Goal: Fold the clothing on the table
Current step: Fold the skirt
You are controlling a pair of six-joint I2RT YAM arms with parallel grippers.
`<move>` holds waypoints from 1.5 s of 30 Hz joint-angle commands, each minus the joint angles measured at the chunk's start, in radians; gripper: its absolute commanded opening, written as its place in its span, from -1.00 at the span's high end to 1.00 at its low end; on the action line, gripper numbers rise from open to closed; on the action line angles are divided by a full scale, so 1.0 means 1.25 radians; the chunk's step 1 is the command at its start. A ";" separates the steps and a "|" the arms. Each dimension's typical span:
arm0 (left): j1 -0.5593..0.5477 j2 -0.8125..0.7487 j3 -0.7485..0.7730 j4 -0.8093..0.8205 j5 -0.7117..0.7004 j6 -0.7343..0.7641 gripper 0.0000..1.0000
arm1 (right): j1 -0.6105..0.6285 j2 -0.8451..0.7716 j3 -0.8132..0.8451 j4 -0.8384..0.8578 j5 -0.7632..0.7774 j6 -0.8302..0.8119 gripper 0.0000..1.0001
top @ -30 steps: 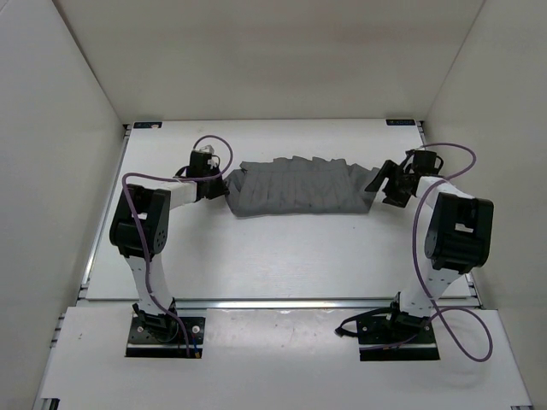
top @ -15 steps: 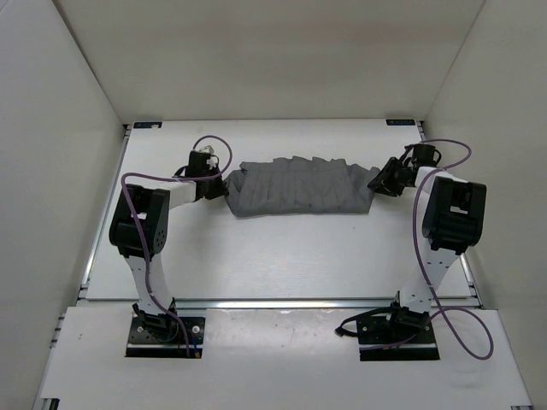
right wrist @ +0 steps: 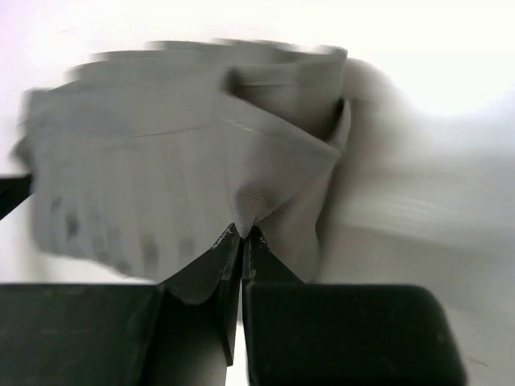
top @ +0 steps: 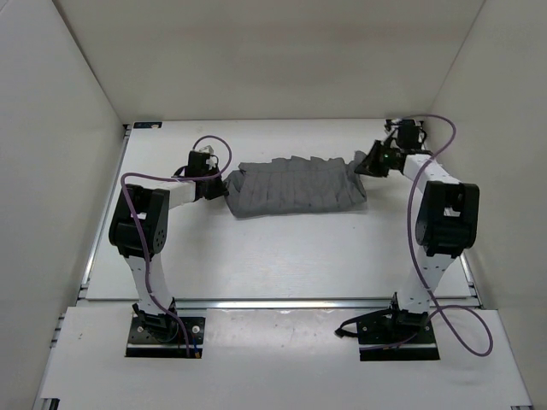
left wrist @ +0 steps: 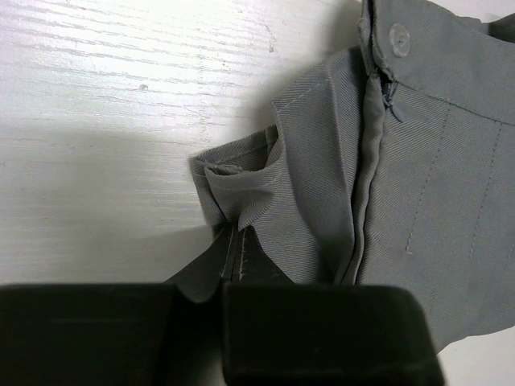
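The clothing (top: 295, 188), a grey pleated skirt, lies in a crumpled band across the far middle of the white table (top: 282, 256). At its left end my left gripper (top: 220, 190) is shut on a bunched corner of the clothing (left wrist: 322, 185), the cloth puckering out from the fingertips (left wrist: 233, 237); a clear button (left wrist: 397, 34) and a seam run close by. My right gripper (top: 363, 164) is shut on a pinch of the clothing (right wrist: 185, 161) at its right end. That edge is drawn up into a peak at the fingertips (right wrist: 244, 233).
White walls (top: 77, 128) enclose the table on three sides, and thin metal rails (top: 282, 303) run along its edges. Purple cables (top: 427, 137) loop off both arms. The arm bases (top: 162, 329) stand at the near edge.
My right gripper has moved up, back and a little to the left and closed on the clothing's right end, pulling that end up and back. The left gripper has stayed in place, shut.
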 commanded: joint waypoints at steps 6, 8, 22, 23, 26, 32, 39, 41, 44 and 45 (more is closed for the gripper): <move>-0.006 -0.020 0.003 -0.018 0.012 0.011 1.00 | 0.251 -0.104 0.115 0.033 -0.037 0.035 1.00; -0.006 -0.027 0.000 -0.024 0.010 0.005 1.00 | 0.305 -0.092 0.128 0.063 -0.030 0.063 1.00; -0.003 -0.040 -0.023 -0.002 0.025 -0.004 1.00 | 0.508 0.121 0.341 0.070 -0.087 0.087 0.99; -0.004 -0.037 -0.025 0.005 0.024 -0.007 1.00 | 0.519 0.139 0.362 0.068 -0.093 0.088 1.00; -0.005 -0.037 -0.030 0.007 0.027 -0.010 1.00 | 0.546 0.179 0.410 0.047 -0.107 0.077 1.00; -0.001 -0.043 -0.040 0.020 0.033 -0.012 1.00 | 0.586 0.234 0.452 0.027 -0.125 0.087 0.99; 0.006 -0.053 -0.051 0.029 0.033 -0.014 1.00 | 0.623 0.304 0.489 -0.029 -0.112 0.054 1.00; 0.004 -0.057 -0.056 0.029 0.031 -0.019 1.00 | 0.628 0.337 0.519 -0.069 -0.114 0.032 1.00; 0.005 -0.054 -0.057 0.031 0.033 -0.021 1.00 | 0.645 0.377 0.550 -0.098 -0.113 0.024 1.00; 0.008 -0.055 -0.056 0.030 0.033 -0.023 1.00 | 0.646 0.390 0.547 -0.100 -0.114 0.024 0.99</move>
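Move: My right hand already grips the skirt's lifted right end. The skirt's left end, where it is headed, lies about 43 cm to its left, some 4 cm back and 7 cm lower. The middle of the skirt is roughly 22 cm to its left, 3 cm back and 8 cm below. My left hand has the skirt's left end right at its fingertips, already pinched. I swing my right hand about 41 cm left, carrying the pinched right end over the skirt towards my left gripper: up some 11 cm early on, then sinking back to about the starting height while drawing back some 8 cm. The wrist turns counter-clockwise nearly 50 degrees with the fingers shut. My left hand stays put, still pinching the left end. ##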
